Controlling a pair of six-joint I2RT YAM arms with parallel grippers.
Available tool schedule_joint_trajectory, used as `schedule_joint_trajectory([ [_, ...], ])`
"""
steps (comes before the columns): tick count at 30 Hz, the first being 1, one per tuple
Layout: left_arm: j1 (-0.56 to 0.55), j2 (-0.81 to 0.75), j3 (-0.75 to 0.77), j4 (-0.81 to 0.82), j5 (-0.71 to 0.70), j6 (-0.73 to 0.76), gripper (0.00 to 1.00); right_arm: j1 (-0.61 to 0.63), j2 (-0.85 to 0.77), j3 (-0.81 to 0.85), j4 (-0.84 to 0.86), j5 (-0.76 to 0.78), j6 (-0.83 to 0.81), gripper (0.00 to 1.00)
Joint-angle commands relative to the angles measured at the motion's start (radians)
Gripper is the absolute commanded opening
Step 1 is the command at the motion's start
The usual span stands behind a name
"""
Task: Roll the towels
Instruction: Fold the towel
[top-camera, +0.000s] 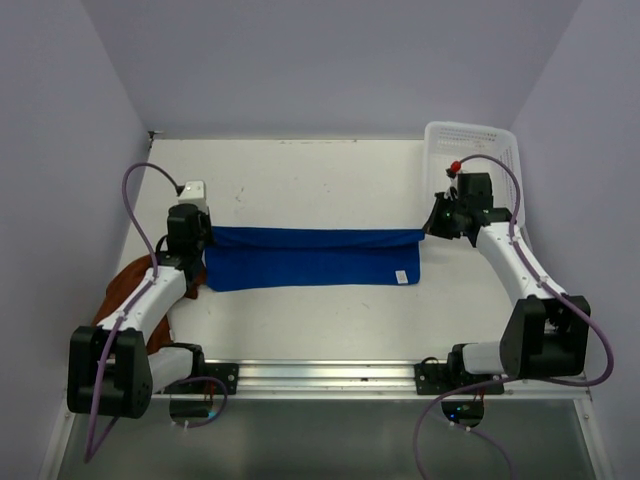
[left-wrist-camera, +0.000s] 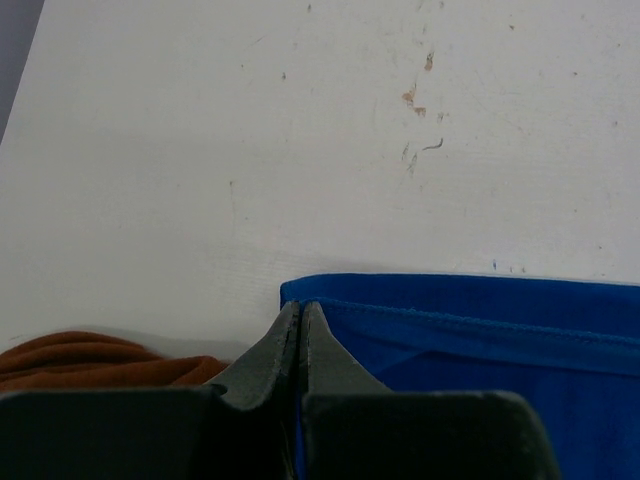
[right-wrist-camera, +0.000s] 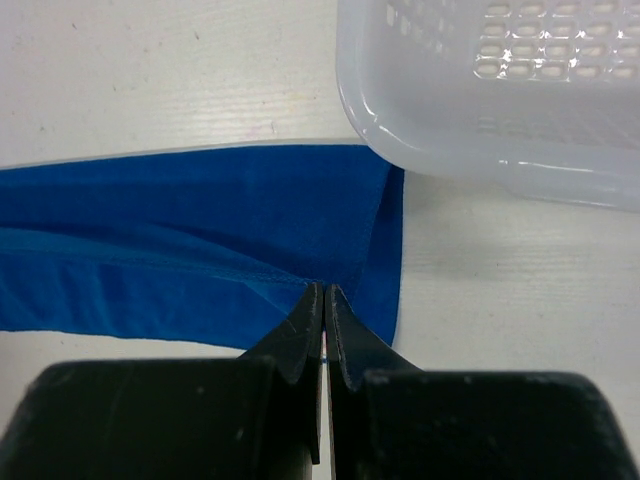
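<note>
The blue towel (top-camera: 310, 258) lies folded into a long band across the middle of the table, with a small white tag near its right front corner. My left gripper (top-camera: 205, 238) is shut on its far left corner (left-wrist-camera: 300, 305), and blue cloth (left-wrist-camera: 480, 340) spreads to the right of the fingers. At the other end, my right gripper (top-camera: 430, 228) is shut on the far right corner (right-wrist-camera: 326, 290), where the hem of the blue towel (right-wrist-camera: 180, 240) pulls up to the fingertips. The rust-brown towel (top-camera: 125, 285) lies bunched at the table's left edge, partly under my left arm, and shows in the left wrist view (left-wrist-camera: 90, 355).
A white perforated plastic basket (top-camera: 470, 150) stands at the back right corner, just behind my right gripper, its near corner (right-wrist-camera: 500, 90) close to the towel's end. Walls close in the table on three sides. A metal rail (top-camera: 320, 375) runs along the near edge.
</note>
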Motion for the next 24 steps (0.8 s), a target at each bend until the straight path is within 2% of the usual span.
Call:
schedule_joint_trajectory([
  [1,0.009,-0.032,-0.016,-0.021,-0.019,-0.024,0.0,-0.009,-0.049,-0.035,0.014,0.031,0.011,0.0],
  [13,0.009,-0.063,-0.033,-0.067,-0.038,-0.035,0.0,-0.009,-0.074,-0.089,0.007,0.078,0.019,0.0],
  [24,0.003,-0.071,-0.052,-0.136,0.029,-0.039,0.0,-0.009,-0.1,-0.19,0.05,0.084,0.036,0.0],
])
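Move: My left hand holds the blue towel's far left corner, my right hand its far right corner. The near left corner lies about 8 cm back from my left hand and 8 cm below; the brown towel is roughly 14 cm left and 11 cm back. The near right corner is about 8 cm back from my right hand, 1 cm left and 9 cm below. The white tag lies 5 cm left and 7 cm back, the white basket some 17 cm ahead and 11 cm right. Keeping both pinches shut, I draw my two hands back towards the towel's near edge and down together, each about 3 cm back and 3 cm lower, easing off partway and then going on. The upper layer comes over the lower one as my fingers tip down slightly, some 5 degrees. ##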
